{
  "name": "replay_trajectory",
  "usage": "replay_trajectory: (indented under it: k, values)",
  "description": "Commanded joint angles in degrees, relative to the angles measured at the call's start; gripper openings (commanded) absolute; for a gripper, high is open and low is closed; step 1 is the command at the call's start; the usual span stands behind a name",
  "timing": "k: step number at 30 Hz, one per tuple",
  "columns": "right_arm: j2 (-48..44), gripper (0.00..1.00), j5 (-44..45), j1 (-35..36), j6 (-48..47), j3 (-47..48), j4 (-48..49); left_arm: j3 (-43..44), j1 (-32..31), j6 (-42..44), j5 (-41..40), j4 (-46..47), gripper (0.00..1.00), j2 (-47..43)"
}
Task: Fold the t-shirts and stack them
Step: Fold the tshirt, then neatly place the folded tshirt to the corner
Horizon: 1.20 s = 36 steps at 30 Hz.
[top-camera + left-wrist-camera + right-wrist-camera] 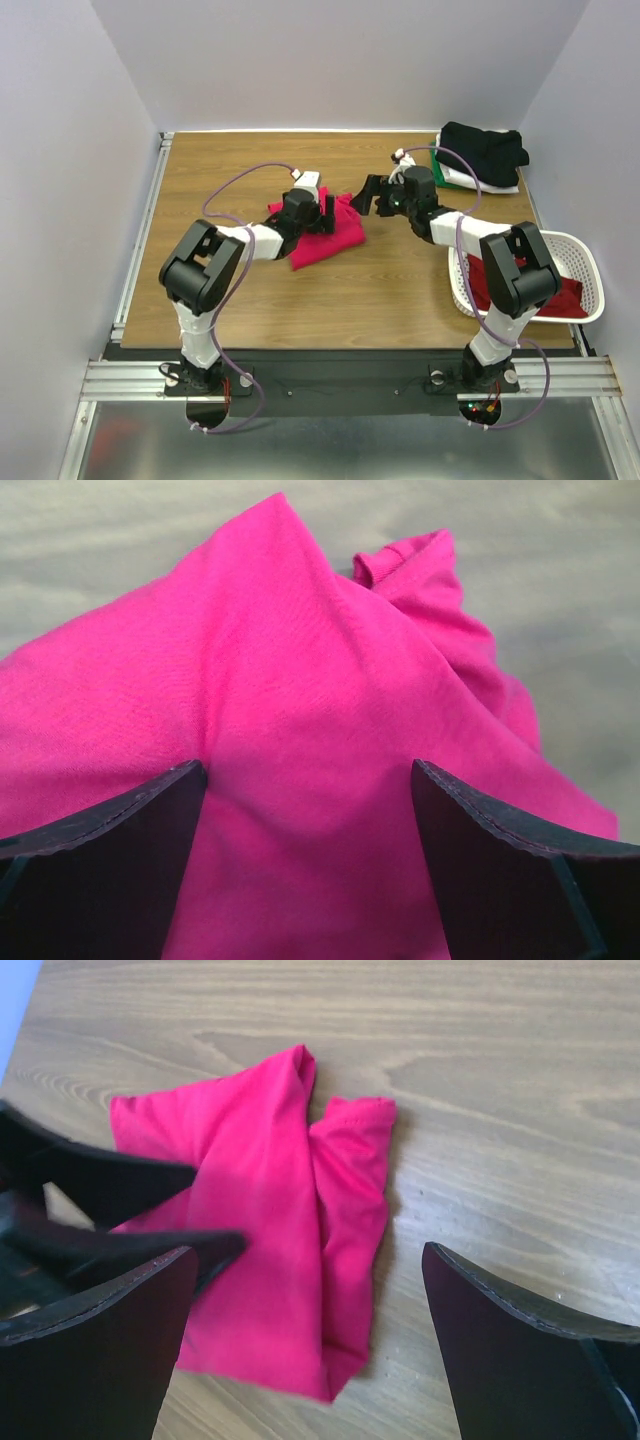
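A bright pink-red t-shirt (330, 245) lies loosely folded on the wooden table (240, 290) near its middle. My left gripper (327, 214) hovers over its upper part, open; in the left wrist view the cloth (300, 680) fills the space between the fingers (100, 860) without being pinched. My right gripper (364, 195) stands open just to the shirt's right. Its wrist view shows the shirt (270, 1260) below with the left gripper's dark fingers (120, 1185) over its left side. A black t-shirt (485, 150) tops a folded stack on white (485, 183) and green (437, 163) ones.
A white perforated basket (590, 265) at the table's right edge holds a darker red t-shirt (565, 300). The right arm's elbow (520, 270) hangs over the basket. Grey walls close in the table on three sides.
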Motion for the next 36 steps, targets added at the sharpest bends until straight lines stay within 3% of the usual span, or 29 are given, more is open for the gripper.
replay_trajectory:
  k: [1, 8, 14, 20, 27, 36]
  values:
    - [-1.52, 1.0, -3.85, -1.87, 1.56, -1.66, 4.02, -4.09, -0.23, -0.69, 3.97, 1.04, 0.95, -8.85]
    - [0.06, 1.0, -6.93, -3.11, 2.08, -4.03, 4.46, -11.21, 0.56, -2.17, -2.52, 1.66, 0.99, -21.67]
    - [2.78, 1.0, -11.4, -3.29, 1.91, -3.77, 5.51, -17.1, 5.03, -4.64, -4.99, 1.83, 0.99, -25.73]
    - [7.53, 1.0, -12.99, -3.29, 2.26, -1.13, 6.22, -19.83, 8.91, -5.44, -0.51, 4.82, 0.98, -24.16]
    - [12.1, 1.0, -19.93, -3.29, 4.63, 0.28, 10.43, -17.29, 9.0, -5.7, 3.89, 6.23, 0.97, -17.04]
    - [14.65, 0.99, -21.7, -0.39, 4.81, 2.03, 11.76, -16.14, 8.56, -6.23, 5.82, 7.28, 0.96, -13.43]
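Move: The left hand's open fingers are just above the folded pink t-shirt, whose middle is about 4 cm back, 1 cm left and 3 cm below. From the right hand its middle is roughly 10 cm left, 6 cm back and 8 cm down. The stack lies about 25 cm right of the right hand and 11 cm ahead; the basket is some 35 cm right and 18 cm back. Left lifts, crosses 9 cm left and lowers at the t-shirt's left edge; right sinks 6 cm astride its right. ##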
